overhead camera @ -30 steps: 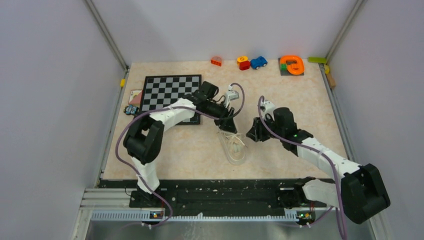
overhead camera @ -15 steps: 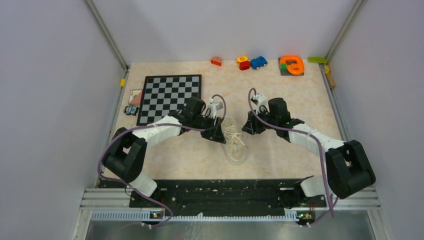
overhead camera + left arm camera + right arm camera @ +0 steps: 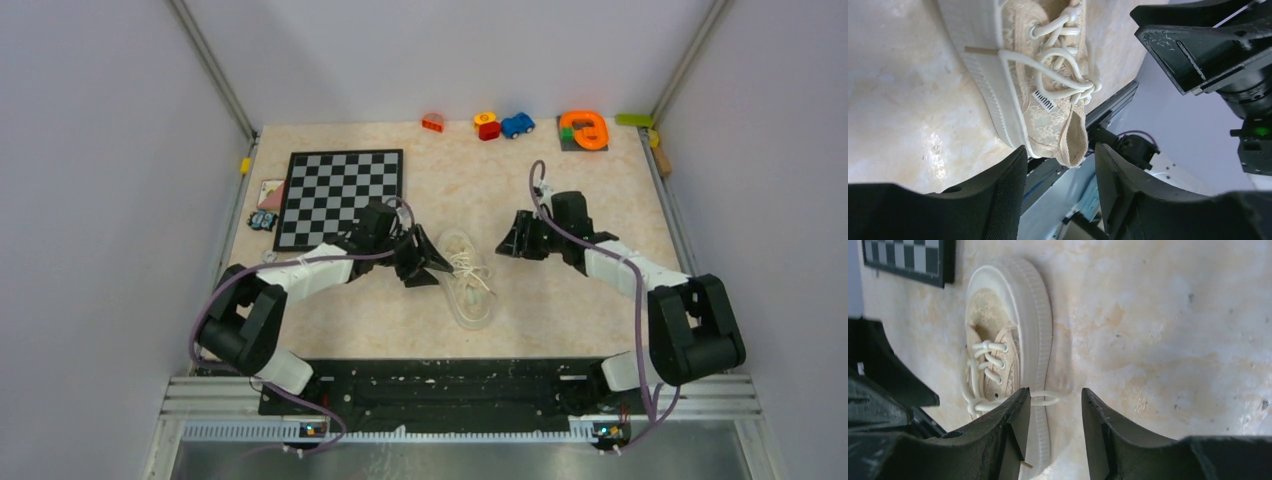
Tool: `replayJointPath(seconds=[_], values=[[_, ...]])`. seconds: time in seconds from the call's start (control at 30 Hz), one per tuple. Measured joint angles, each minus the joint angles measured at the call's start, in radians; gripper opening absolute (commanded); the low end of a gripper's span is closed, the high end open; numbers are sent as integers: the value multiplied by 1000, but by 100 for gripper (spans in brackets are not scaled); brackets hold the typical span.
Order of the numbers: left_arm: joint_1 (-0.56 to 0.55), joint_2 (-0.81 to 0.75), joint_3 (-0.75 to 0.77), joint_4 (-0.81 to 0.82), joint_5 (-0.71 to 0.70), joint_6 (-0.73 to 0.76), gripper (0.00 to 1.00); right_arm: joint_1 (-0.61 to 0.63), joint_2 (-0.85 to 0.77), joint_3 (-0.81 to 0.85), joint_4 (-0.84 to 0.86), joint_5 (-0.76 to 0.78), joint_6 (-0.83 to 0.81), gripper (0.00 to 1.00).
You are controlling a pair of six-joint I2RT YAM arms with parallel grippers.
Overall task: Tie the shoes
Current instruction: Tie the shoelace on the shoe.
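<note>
The cream canvas shoe (image 3: 468, 288) lies on the table between both arms, toe toward the far side. Its white laces (image 3: 472, 272) are bunched over the tongue. In the left wrist view the laces (image 3: 1068, 85) form a knot with loops, and one free end hangs over the sole. My left gripper (image 3: 430, 262) sits at the shoe's left side, open (image 3: 1060, 150), with nothing between its fingers (image 3: 993, 200). My right gripper (image 3: 510, 246) hovers at the shoe's right side, open (image 3: 1053, 396). A lace loop (image 3: 1047, 398) lies on the table in front of its gap, ungripped.
A chessboard (image 3: 340, 195) lies at the far left, with small items (image 3: 268, 192) beside it. Toys line the far edge: a red block (image 3: 432, 122), a blue car (image 3: 517, 125) and an orange piece (image 3: 583, 130). The black base rail (image 3: 440, 390) runs along the near edge.
My left arm has swung from the shoe's toe end to its left side. My right gripper drifted toward the far side and sits slightly right of the shoe.
</note>
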Motion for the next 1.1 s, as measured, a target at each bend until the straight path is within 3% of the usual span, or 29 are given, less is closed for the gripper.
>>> replayJointPath(seconds=[0.13,0.4,0.47,1.1], values=[[17,-84,-74,33,-56,-179,39,-26,38,36,-93,8,221,42],[11,-51,-89,109,-110,-366,31,-24,31,40,-179,21,534,42],[4,-25,-84,109,-116,-384,25,-24,31,40,-188,22,563,43],[-5,50,-48,109,-130,-401,25,-18,31,40,-214,23,616,43]])
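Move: The brown-tipped lace end over the shoe's left side lies about 5 cm ahead of the left hand, 2 cm to its right and 5 cm below; the knot is some 3 cm ahead, 5 cm right and 4 cm lower. From the right hand, the loop off the shoe's right side is roughly 3 cm left, 1 cm back and 4 cm down, with the knot about 7 cm left, 1 cm back and 3 cm down. With no contact seen yet, the left hand closes in on the brown-tipped lace end: it lifts about 1 cm, then goes forward and down, ending some 2.5 cm farther out and 2 cm lower, rolling roughly 25 degrees and narrowing its fingers to a small gap. The right hand draws back about 2 cm beside the loop, dipping slightly and rolling some 40 degrees clockwise seen from behind the hand, its fingers still part-open. ##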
